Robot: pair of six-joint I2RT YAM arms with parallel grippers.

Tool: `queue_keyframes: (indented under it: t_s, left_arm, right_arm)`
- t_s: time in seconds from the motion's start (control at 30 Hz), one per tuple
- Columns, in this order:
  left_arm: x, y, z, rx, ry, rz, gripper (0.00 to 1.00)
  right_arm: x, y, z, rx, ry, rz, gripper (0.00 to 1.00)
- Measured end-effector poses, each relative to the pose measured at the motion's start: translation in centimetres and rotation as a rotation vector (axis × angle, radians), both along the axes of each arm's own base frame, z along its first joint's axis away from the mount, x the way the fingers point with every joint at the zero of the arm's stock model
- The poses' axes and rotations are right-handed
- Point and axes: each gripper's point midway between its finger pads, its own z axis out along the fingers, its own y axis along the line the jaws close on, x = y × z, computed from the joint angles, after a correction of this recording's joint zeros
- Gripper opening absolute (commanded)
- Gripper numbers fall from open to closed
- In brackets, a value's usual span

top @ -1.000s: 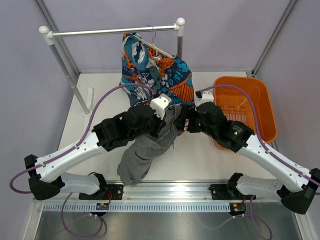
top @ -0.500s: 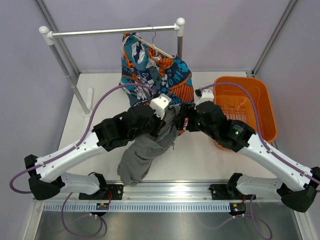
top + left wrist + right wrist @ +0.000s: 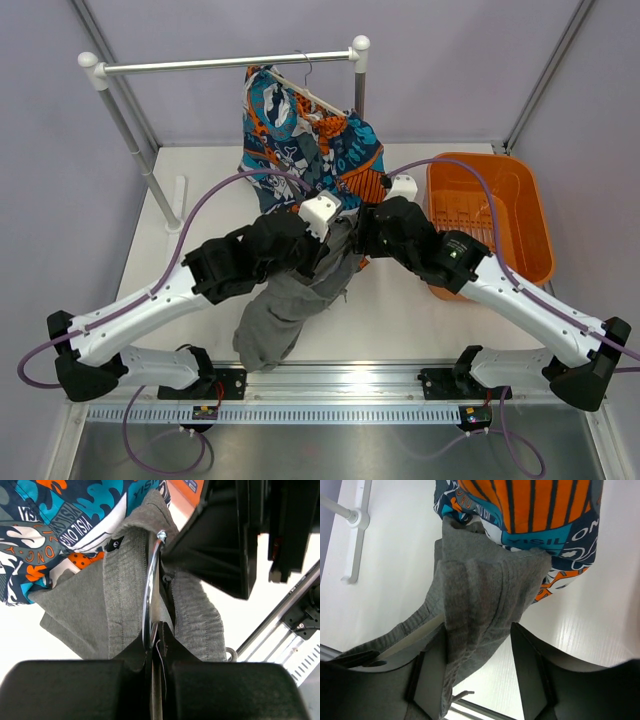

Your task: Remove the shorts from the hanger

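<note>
The printed shorts hang on a cream hanger hooked to the rail. In front of them a grey garment droops from a second hanger, whose metal hook is pinched in my left gripper. A cream arm of that hanger shows under the grey cloth. My right gripper is open and straddles the bunched grey waistband. Its left finger touches the cloth and its right finger stands apart. Both grippers meet at the garment's top, below the printed shorts.
An orange basket sits on the table at the right, close behind my right arm. The metal rail spans the back on grey posts, with a foot on the table at the left.
My right arm has swung left, bringing its gripper over the grey waistband, and its jaws have narrowed. The left arm and the hanger hook have stayed put.
</note>
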Motion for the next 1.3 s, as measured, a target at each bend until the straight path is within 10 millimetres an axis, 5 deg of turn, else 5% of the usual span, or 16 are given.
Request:
queue_keyframes:
  t_s: [0.17, 0.3, 0.73, 0.93, 1.17, 1.3]
  left_arm:
    - [-0.7, 0.5, -0.2, -0.004, 0.011, -0.020, 0.00]
    - [-1.5, 1.0, -0.2, -0.018, 0.017, -0.041, 0.00]
    - [-4.7, 3.8, 2.3, -0.113, -0.039, -0.152, 0.00]
    - [-7.0, 5.5, 6.3, -0.241, -0.127, -0.226, 0.00]
    - [-6.5, 6.0, 8.2, -0.305, -0.180, -0.184, 0.00]
    - [-4.7, 5.9, 8.8, -0.317, -0.210, -0.091, 0.00]
  right_arm:
    - [0.4, -0.5, -0.3, -0.028, -0.003, -0.032, 0.11]
    - [0.7, -0.9, -0.5, -0.050, -0.008, -0.060, 0.00]
    - [1.4, -2.6, 0.2, -0.083, -0.013, -0.132, 0.00]
    - [2.4, -4.6, 0.4, -0.078, -0.010, -0.194, 0.00]
    - [1.4, -3.4, 0.8, -0.047, -0.006, -0.129, 0.00]
    - [-0.5, -0.4, 0.2, -0.084, -0.009, -0.026, 0.00]
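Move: The end of the grey shorts' waistband sits between the right gripper's open fingers, about 2 cm ahead, 1 cm left and 1 cm below its hand point. From the left gripper, which already holds the hanger by its hook, that spot is about 7 cm to the right and 4 cm ahead, roughly level. The patterned garment hangs some 12 cm ahead and 6 cm left of the right gripper. The orange basket stands about 25 cm to that gripper's right, 5 cm ahead and 18 cm lower. Shut the right gripper on the waistband of the grey shorts and keep it pinched; take it about 4 cm right and a little forward, then back again. Keep the left gripper closed on the hanger's hook and pull it back, left and up, away from the right gripper, about 7 cm back and 9 cm up in all, tilting the fingers upward; finish by easing forward a couple of centimetres. ##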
